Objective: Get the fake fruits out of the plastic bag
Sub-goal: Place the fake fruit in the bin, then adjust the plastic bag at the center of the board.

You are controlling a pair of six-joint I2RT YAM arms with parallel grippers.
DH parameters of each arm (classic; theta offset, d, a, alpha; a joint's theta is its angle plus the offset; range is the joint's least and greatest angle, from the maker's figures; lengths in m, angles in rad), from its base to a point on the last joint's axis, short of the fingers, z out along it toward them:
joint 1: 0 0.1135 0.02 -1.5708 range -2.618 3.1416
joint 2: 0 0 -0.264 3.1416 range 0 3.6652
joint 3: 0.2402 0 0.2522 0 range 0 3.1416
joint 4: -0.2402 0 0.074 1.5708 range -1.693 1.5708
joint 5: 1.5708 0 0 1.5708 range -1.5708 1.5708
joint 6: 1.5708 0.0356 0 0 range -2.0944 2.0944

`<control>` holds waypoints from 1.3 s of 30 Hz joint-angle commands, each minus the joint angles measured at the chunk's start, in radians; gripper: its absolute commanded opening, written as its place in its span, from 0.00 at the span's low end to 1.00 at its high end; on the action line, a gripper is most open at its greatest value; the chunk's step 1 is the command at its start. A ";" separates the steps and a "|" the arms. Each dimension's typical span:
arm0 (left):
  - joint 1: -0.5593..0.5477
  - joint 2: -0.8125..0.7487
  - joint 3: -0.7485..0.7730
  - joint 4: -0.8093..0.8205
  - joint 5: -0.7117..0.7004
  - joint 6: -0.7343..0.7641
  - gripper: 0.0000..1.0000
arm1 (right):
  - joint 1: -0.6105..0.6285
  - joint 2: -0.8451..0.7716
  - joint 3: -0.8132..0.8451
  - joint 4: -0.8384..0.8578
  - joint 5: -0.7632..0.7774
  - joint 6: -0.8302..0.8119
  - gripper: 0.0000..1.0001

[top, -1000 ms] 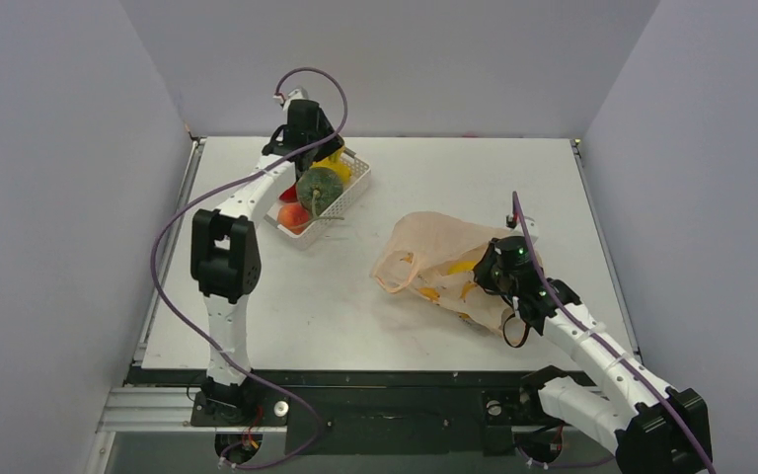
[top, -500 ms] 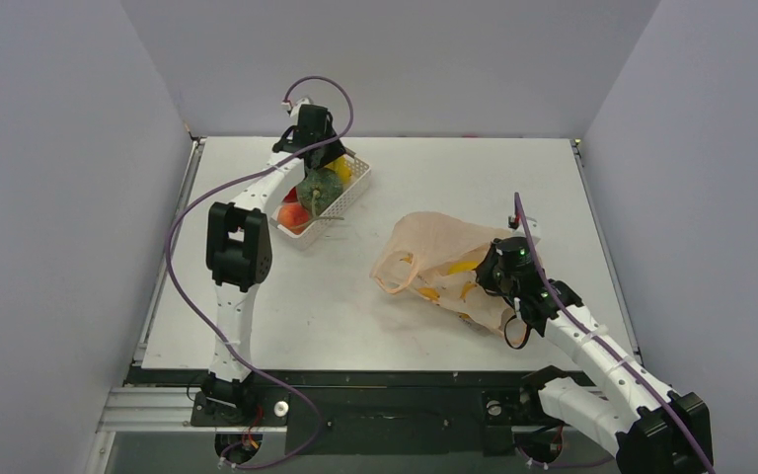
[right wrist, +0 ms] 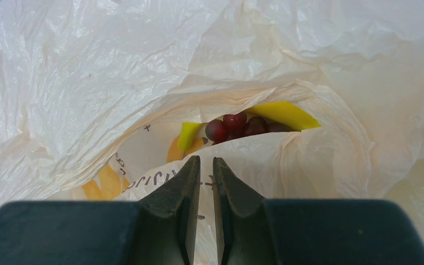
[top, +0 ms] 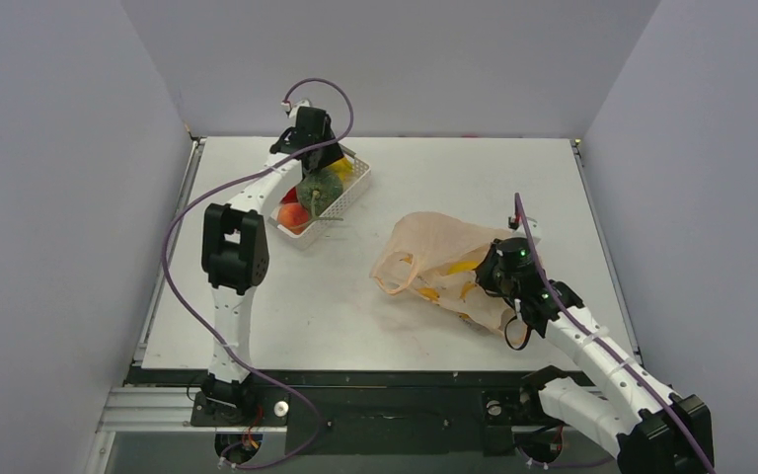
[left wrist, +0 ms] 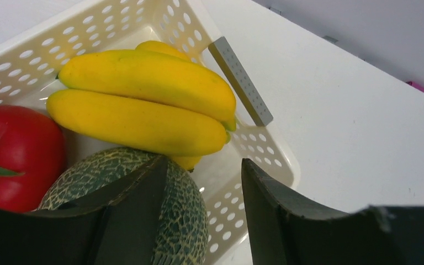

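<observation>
The plastic bag [top: 434, 242] lies crumpled at mid-right, its mouth to the left. My right gripper [right wrist: 206, 163] is slightly open at a fold of the bag's film near its opening. Inside the bag [right wrist: 88, 83] I see a dark purple grape bunch [right wrist: 237, 126] and a yellow fruit [right wrist: 284, 113]. My left gripper [left wrist: 204, 171] hangs open over the white basket [left wrist: 243, 83], nothing gripped between its fingers. The green melon [left wrist: 187, 210] rests against its left finger. Yellow bananas [left wrist: 143, 105] and a red fruit [left wrist: 16, 149] lie in the basket beside the melon [top: 320, 191].
The white latticed basket [top: 355, 183] stands at the back left of the table, with an orange-pink fruit [top: 293, 214] at its near end. Grey walls close in the table on three sides. The left arm's purple cable loops over the table's left side.
The left gripper's jaws have widened away from the melon, which now sits in the basket. The left arm shifted slightly. The right gripper and the bag have not moved.
</observation>
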 commanded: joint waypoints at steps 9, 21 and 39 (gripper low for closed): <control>-0.019 -0.584 -0.511 0.192 0.295 0.131 0.91 | 0.062 0.043 0.061 0.028 -0.015 -0.077 0.27; -0.043 -1.209 -0.978 0.153 0.651 0.106 1.00 | 0.468 0.352 0.248 0.154 0.002 0.047 0.42; -0.840 -1.159 -1.144 0.479 0.295 0.036 1.00 | 0.229 -0.228 0.208 -0.540 0.418 0.270 0.66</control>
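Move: Some 29 cm back and 31 cm to the right of the left hand, about 8 cm lower, lies the plastic bag. Just ahead of that hand, roughly 4 cm out and 2 cm left, are the bananas in the bin; the pumpkin sits about 3 cm back and 4 cm left of it. From the right hand the bag's middle is roughly 3 cm ahead, 3 cm left and 8 cm below, the yellow fruit inside some 5 cm ahead, 1 cm left. Leaving the bin empty-fingered, the left hand swings back about 48 cm and then also right towards the near side of the bag, arching up 16 cm before sinking again, turning some 60 degrees clockwise and opening fully. The right hand sweeps left low across the bag about 17 cm, then returns most of the way while rising and backing off, its fingers opening past half; its contact can't be made out. ##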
